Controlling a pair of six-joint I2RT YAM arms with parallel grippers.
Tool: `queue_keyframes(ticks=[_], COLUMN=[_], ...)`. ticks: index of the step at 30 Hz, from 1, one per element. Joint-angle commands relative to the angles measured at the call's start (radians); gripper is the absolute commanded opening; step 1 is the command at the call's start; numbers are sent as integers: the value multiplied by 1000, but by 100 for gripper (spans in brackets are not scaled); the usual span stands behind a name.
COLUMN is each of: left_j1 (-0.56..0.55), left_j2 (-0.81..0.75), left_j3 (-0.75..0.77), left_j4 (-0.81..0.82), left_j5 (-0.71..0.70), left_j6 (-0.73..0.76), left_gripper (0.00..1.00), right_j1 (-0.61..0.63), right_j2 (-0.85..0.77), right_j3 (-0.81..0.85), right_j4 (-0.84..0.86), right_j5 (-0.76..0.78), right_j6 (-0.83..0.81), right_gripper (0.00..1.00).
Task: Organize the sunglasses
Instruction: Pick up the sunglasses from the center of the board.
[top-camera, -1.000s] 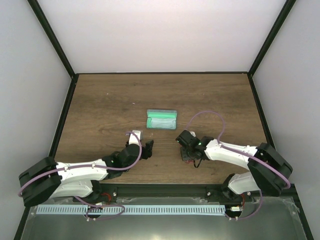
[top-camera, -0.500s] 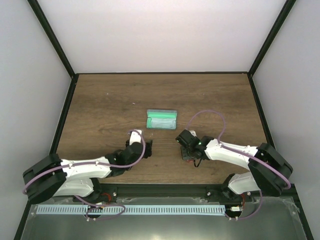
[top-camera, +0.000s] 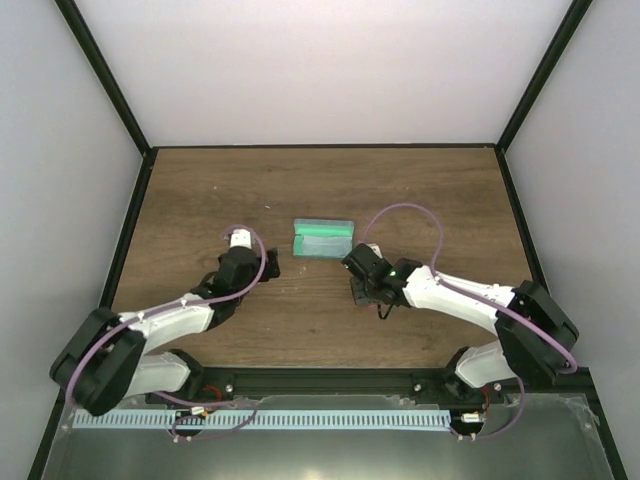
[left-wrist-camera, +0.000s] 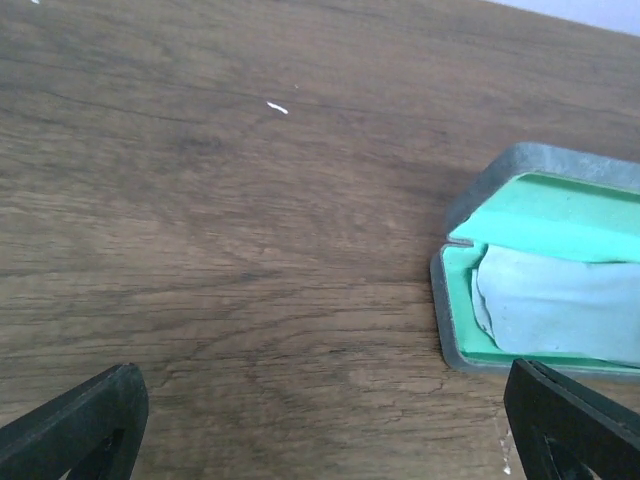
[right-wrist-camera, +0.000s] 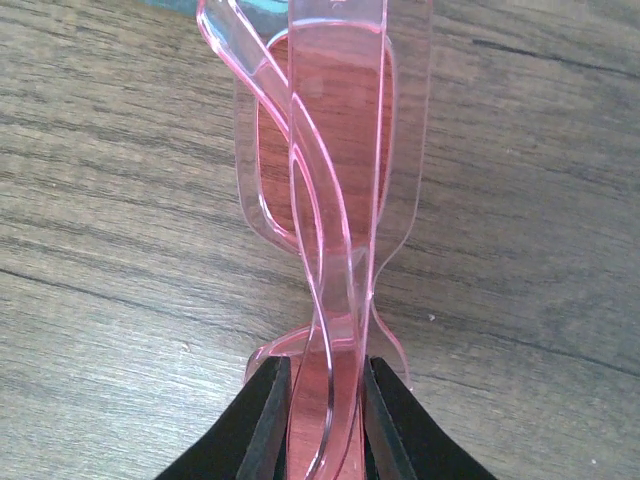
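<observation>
The sunglasses (right-wrist-camera: 335, 150) are a folded pair in translucent pink plastic, and they are held flat just above the wood. My right gripper (right-wrist-camera: 325, 420) is shut on them near one end. From above, that gripper (top-camera: 356, 272) is just right of the case's near right corner. The blue-grey case (top-camera: 324, 240) lies open with its green lining up and a pale blue cloth (left-wrist-camera: 560, 305) inside. My left gripper (top-camera: 265, 268) stands wide open and empty, left of the case (left-wrist-camera: 540, 270). Only its fingertips (left-wrist-camera: 80, 425) show, at the frame's bottom corners.
The brown wooden table (top-camera: 200, 210) is boxed in by a black frame and pale walls. A small white speck (left-wrist-camera: 277, 107) lies on the wood far from the case. Both arm bases sit at the near edge.
The left arm swung up and left, away from the near middle, to the case's left side, and its jaws opened wider. The right gripper edged toward the case with the sunglasses.
</observation>
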Motion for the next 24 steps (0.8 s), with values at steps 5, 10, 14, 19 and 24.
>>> queue_keyframes(ticks=[5,10,14,19,24], left_j1=[74,134,209,323,379], left_j2=[293,428,514,696,873], left_j3=[103,152,201,305,413], left_j4=[163,214,271,375,499], left_j5=[221,296,415,652,845], left_j6=[44,21,24,4,-18], left_gripper=[71,43,26,19,18], right_j1=[-15,-37,-40,-40,-40], right_j2=[-27,-63,-64,-68,-75], right_j3=[44,20,13,-19,-19], right_j4=[-1,25,37,78,73], right_j5=[20,-2,-7,-50,-44], right_j6=[-42,-49,-48,-52,-50], right_gripper=[15,15,15,15,15])
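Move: Some 20 cm to the right of the left hand's wide-open fingers, about 5 cm ahead and 8 cm below, lies the open case. The white scrap on the table is roughly 16 cm ahead, 4 cm to this hand's right and 9 cm below. From the right hand, already holding the sunglasses, the case is about 11 cm ahead, 12 cm to the left and 5 cm below; the cloth lies in its near half, about 2 cm nearer than the case's middle. Swooping down about 7 cm and then forward, roughly 13 cm in all, the left hand passes the case's left end, well clear of it, ending beyond it low over the table; its fingers close nearly shut on nothing and the hand rolls, left side dropping. The right hand keeps the sunglasses pinched, lifting some 2 cm and easing half back. ##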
